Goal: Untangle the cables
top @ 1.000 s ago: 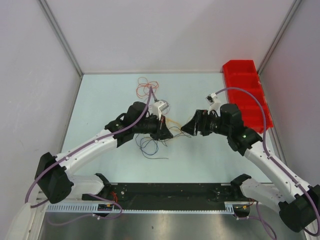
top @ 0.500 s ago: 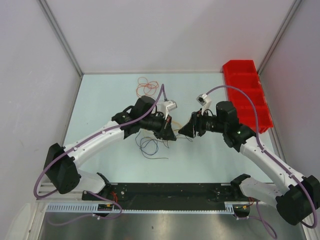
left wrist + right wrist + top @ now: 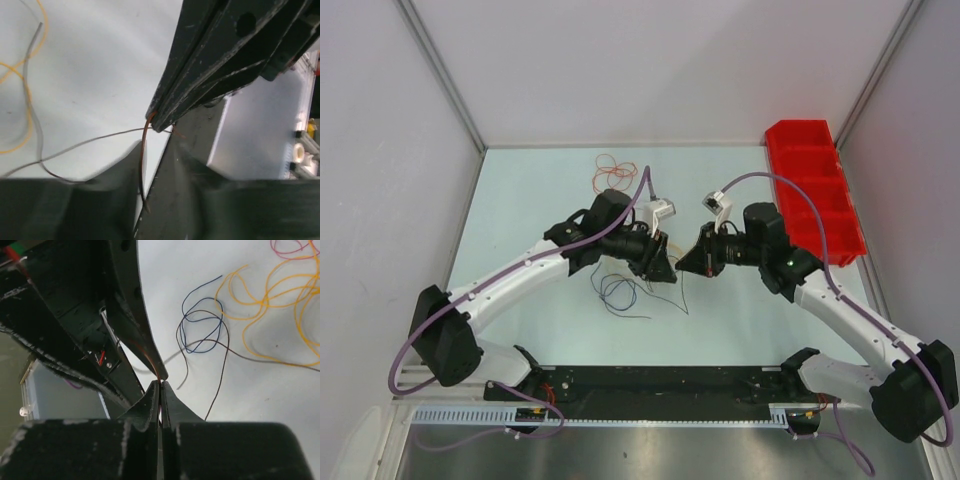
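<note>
The cables lie in thin loops on the pale table: red and orange loops (image 3: 613, 175) at the back, dark blue loops (image 3: 617, 292) under the left arm. My left gripper (image 3: 667, 273) and right gripper (image 3: 683, 266) meet tip to tip mid-table. In the left wrist view my left gripper (image 3: 144, 204) is shut on a short pinkish-brown cable (image 3: 143, 155) that runs up to the right gripper's tip (image 3: 159, 121). In the right wrist view my right gripper (image 3: 160, 386) is shut on the same cable. Orange-yellow loops (image 3: 265, 305) and dark blue loops (image 3: 200, 325) lie beyond.
A red bin (image 3: 815, 190) stands at the back right against the wall. White walls close in the table on three sides. A dark wire end (image 3: 682, 297) trails on the table below the grippers. The arm-base rail (image 3: 660, 385) runs along the near edge.
Both grippers have moved towards each other and now touch tip to tip. The left arm swung right and the right arm left. A dark wire end now trails below them.
</note>
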`<state>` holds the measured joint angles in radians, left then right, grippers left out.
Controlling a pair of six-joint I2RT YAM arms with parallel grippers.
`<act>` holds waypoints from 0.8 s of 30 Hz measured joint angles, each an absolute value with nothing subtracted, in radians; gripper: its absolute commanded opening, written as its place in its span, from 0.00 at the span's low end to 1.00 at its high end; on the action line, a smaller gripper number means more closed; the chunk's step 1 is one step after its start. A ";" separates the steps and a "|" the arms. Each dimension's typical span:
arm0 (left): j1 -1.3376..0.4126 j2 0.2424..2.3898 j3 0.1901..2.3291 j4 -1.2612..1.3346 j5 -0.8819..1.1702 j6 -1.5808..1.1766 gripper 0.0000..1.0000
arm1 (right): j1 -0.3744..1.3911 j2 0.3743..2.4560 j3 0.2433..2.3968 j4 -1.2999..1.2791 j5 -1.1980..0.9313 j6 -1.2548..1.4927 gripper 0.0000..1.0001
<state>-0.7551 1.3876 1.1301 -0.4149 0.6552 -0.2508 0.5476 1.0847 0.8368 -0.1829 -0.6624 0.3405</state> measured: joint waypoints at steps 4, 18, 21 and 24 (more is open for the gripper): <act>-0.756 1.374 1.146 -0.445 0.562 -0.254 1.00 | 0.548 1.085 0.860 -0.189 -0.620 0.354 0.00; -0.728 1.022 1.232 -0.729 -0.152 -0.255 1.00 | 0.413 1.181 1.419 -0.309 -0.392 0.363 0.00; -0.728 0.952 1.211 -0.773 -0.231 -0.264 1.00 | 0.387 1.225 1.513 -0.341 -0.358 0.351 0.00; -0.728 0.878 1.141 -0.798 -0.281 -0.281 1.00 | 0.364 1.298 1.644 -0.381 -0.319 0.325 0.00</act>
<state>-0.7277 0.8780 1.1412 -0.7982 -0.2810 -0.2810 0.3641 1.2984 1.6440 -0.3813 -0.3195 0.3248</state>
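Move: Both my hands meet over the black cable, some 19-20 cm above the table. The blue cable it is tangled with lies about 13 cm to the left and 4 cm ahead of my right hand, and much the same from my left. The yellow cable is roughly 12 cm ahead and 3 cm left of my right hand. The pink cable sits about 23 cm ahead and 9 cm left. With the black cable still pinched in my right fingers, I haul it some 24 cm up and 13 cm forward, drifting right and swinging the wrist clockwise so the fingers tip upward. My left hand springs wide open, lets go of the cable and sweeps about 18 cm left, rising, turning some 45 degrees counter-clockwise. ##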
